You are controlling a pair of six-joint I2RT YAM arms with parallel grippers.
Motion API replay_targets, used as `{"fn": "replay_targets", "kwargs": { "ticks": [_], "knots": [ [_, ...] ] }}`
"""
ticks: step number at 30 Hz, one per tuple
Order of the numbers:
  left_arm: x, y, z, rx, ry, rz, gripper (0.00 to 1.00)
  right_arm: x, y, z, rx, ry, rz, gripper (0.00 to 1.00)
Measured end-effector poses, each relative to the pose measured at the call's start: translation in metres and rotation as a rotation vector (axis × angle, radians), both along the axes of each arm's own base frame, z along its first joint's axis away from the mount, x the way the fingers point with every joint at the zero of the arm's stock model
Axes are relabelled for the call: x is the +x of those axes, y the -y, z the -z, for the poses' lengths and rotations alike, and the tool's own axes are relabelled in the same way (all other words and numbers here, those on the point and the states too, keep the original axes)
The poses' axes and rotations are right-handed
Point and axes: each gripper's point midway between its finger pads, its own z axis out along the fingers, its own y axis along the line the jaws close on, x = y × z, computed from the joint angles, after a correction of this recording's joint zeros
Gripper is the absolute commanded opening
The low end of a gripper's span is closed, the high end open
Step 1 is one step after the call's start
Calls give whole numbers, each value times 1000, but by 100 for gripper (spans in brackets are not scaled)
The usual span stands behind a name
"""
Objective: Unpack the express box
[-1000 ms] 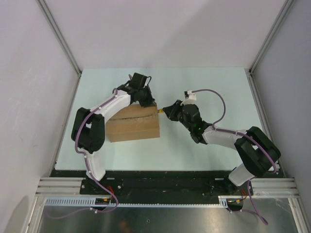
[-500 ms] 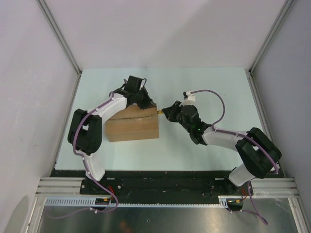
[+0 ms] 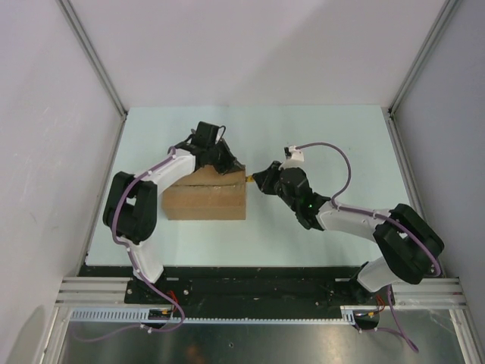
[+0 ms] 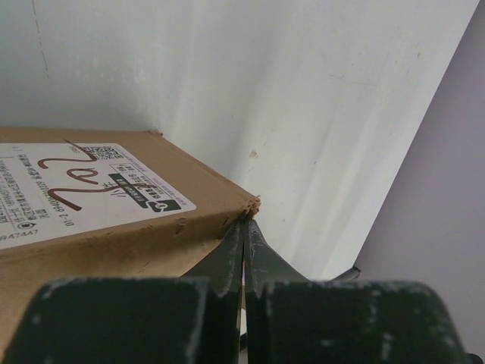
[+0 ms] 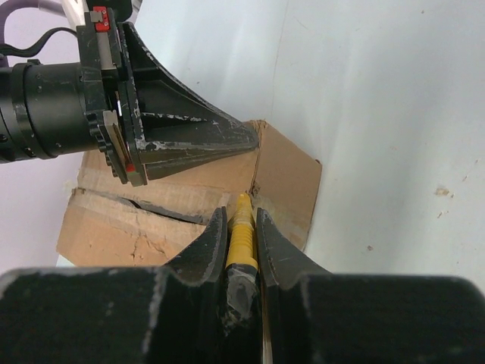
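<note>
The express box (image 3: 204, 199) is a brown carton lying at the table's centre-left, and its top seam shows a crack (image 5: 144, 208). Its white shipping label (image 4: 76, 186) faces the left wrist camera. My left gripper (image 3: 229, 162) is shut with nothing between its fingers, its tips (image 4: 244, 221) resting against the box's (image 4: 151, 235) far right corner. My right gripper (image 3: 259, 179) is shut on the yellow-black utility knife (image 5: 241, 236). The knife's tip touches the top edge of the box (image 5: 288, 174) at its right end, just below the left gripper (image 5: 198, 142).
White enclosure walls with aluminium posts (image 3: 409, 76) surround the pale green table (image 3: 318, 136). The arm bases stand on a black rail (image 3: 250, 284) at the near edge. The right arm's purple cable (image 3: 337, 155) loops above its wrist.
The box has turned slightly and now lies squarer to the table. My left gripper shifted a little toward the near edge with the corner. The right gripper kept the knife at the box's right end.
</note>
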Motion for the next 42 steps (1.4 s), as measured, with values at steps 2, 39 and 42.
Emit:
{"fn": "replay_targets", "kwargs": {
  "ticks": [2,39,42],
  "knots": [
    [-3,1,2,-9,-14,2,0,-4,1,0,-3,1,1,0],
    [-29,3,-13,-3,-14,112,37,-56,53,-47,-63,64,76,0],
    [-29,-3,-21,32,24,129,60,-44,65,-44,-79,63,111,0]
  ]
}}
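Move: The right hand holds the yellow cutter with its blade at the right end of the box's taped seam, about 4 cm to the hand's left, 1 cm ahead and 2 cm lower. The box's middle is some 15 cm left, 1 cm back and 6 cm down from that hand. The left hand's shut fingertips are on the far right top corner; from them the box's middle lies about 7 cm back, 11 cm left and 5 cm lower. Back towards the base, the right hand draws the cutter along the box's right end for about 5 cm, then jerks farther back and up as the blade comes free, and swings right and forward, clear of the box. The left hand, on the corner with shut fingers, travels about 3 cm back alongside, then rises some 2 cm and opens about halfway. ##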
